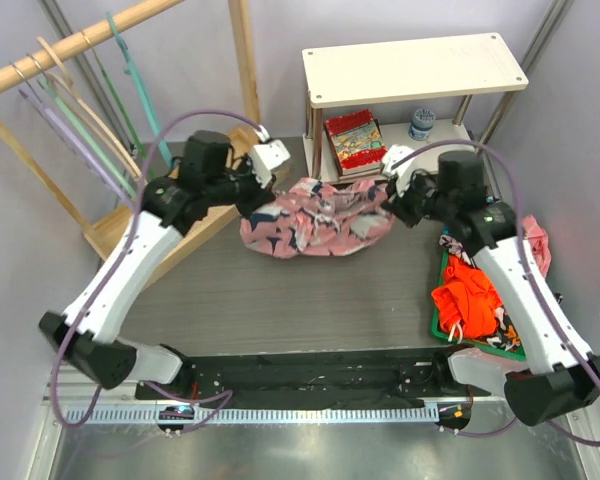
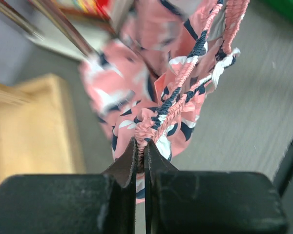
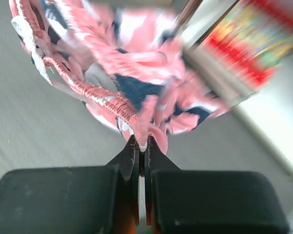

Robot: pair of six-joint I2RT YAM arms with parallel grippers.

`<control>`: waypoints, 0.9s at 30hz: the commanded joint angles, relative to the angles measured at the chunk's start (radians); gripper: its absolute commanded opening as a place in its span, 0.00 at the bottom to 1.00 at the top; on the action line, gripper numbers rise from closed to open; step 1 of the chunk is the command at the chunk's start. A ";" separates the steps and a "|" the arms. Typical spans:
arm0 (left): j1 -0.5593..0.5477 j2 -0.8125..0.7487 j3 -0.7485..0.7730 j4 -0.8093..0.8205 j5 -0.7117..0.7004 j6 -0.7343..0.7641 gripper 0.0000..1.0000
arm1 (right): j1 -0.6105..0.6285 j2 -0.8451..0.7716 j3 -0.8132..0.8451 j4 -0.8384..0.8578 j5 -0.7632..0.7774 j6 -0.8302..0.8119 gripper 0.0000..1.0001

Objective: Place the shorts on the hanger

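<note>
The pink shorts, printed in navy and white, hang bunched between my two grippers at the back middle of the table. On their left end my left gripper is shut on the gathered waistband, which sits pinched at the fingertips of the left gripper. On their right end my right gripper is shut on another part of the waistband, fabric clamped between the tips of the right gripper. The teal hanger hangs on the wooden rail at the far left, apart from both grippers.
The wooden rack carries several pale hangers, and its base board lies under the left arm. A white shelf stand with a colourful box is behind the shorts. A green tray at the right holds an orange-red garment.
</note>
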 commanded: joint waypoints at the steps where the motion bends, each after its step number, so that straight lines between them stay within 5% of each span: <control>1: 0.000 -0.147 0.142 0.003 -0.081 -0.014 0.00 | 0.002 -0.039 0.313 -0.133 0.022 0.031 0.01; 9: -0.003 -0.284 0.265 0.027 -0.086 0.020 0.00 | 0.001 -0.013 0.674 -0.455 -0.070 -0.058 0.01; 18: -0.001 -0.340 0.355 -0.141 0.106 -0.101 0.00 | 0.002 -0.018 0.944 -0.676 -0.226 -0.038 0.01; 22: -0.004 -0.249 0.364 -0.226 -0.023 -0.093 0.00 | 0.001 0.025 0.805 -0.640 -0.159 -0.028 0.01; 27: -0.030 -0.174 0.175 -0.075 -0.193 -0.018 0.00 | 0.001 0.076 0.515 -0.379 -0.101 -0.017 0.01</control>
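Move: Both hands already hold the shorts by the waistband, raised and bunched. The middle of the shorts is about 9 cm right, 2 back and 12 below the left hand, and 13 left, 2 back and 10 below the right. Low down, the wooden tray lies some 23 cm left and 13 ahead of the left hand. The books are about 5 left and 22 ahead of the right hand, the basket roughly 22 right and 9 back, both some 20 below. Keeping their pinch on the waistband, both hands fling the shorts sharply upwards, just over 20 cm, while drawing back some 13 cm towards the bases, the left also easing outwards to its left. The fingers tip up on the way, then both hands swing back forward and down a few centimetres, as in a shake-out. ##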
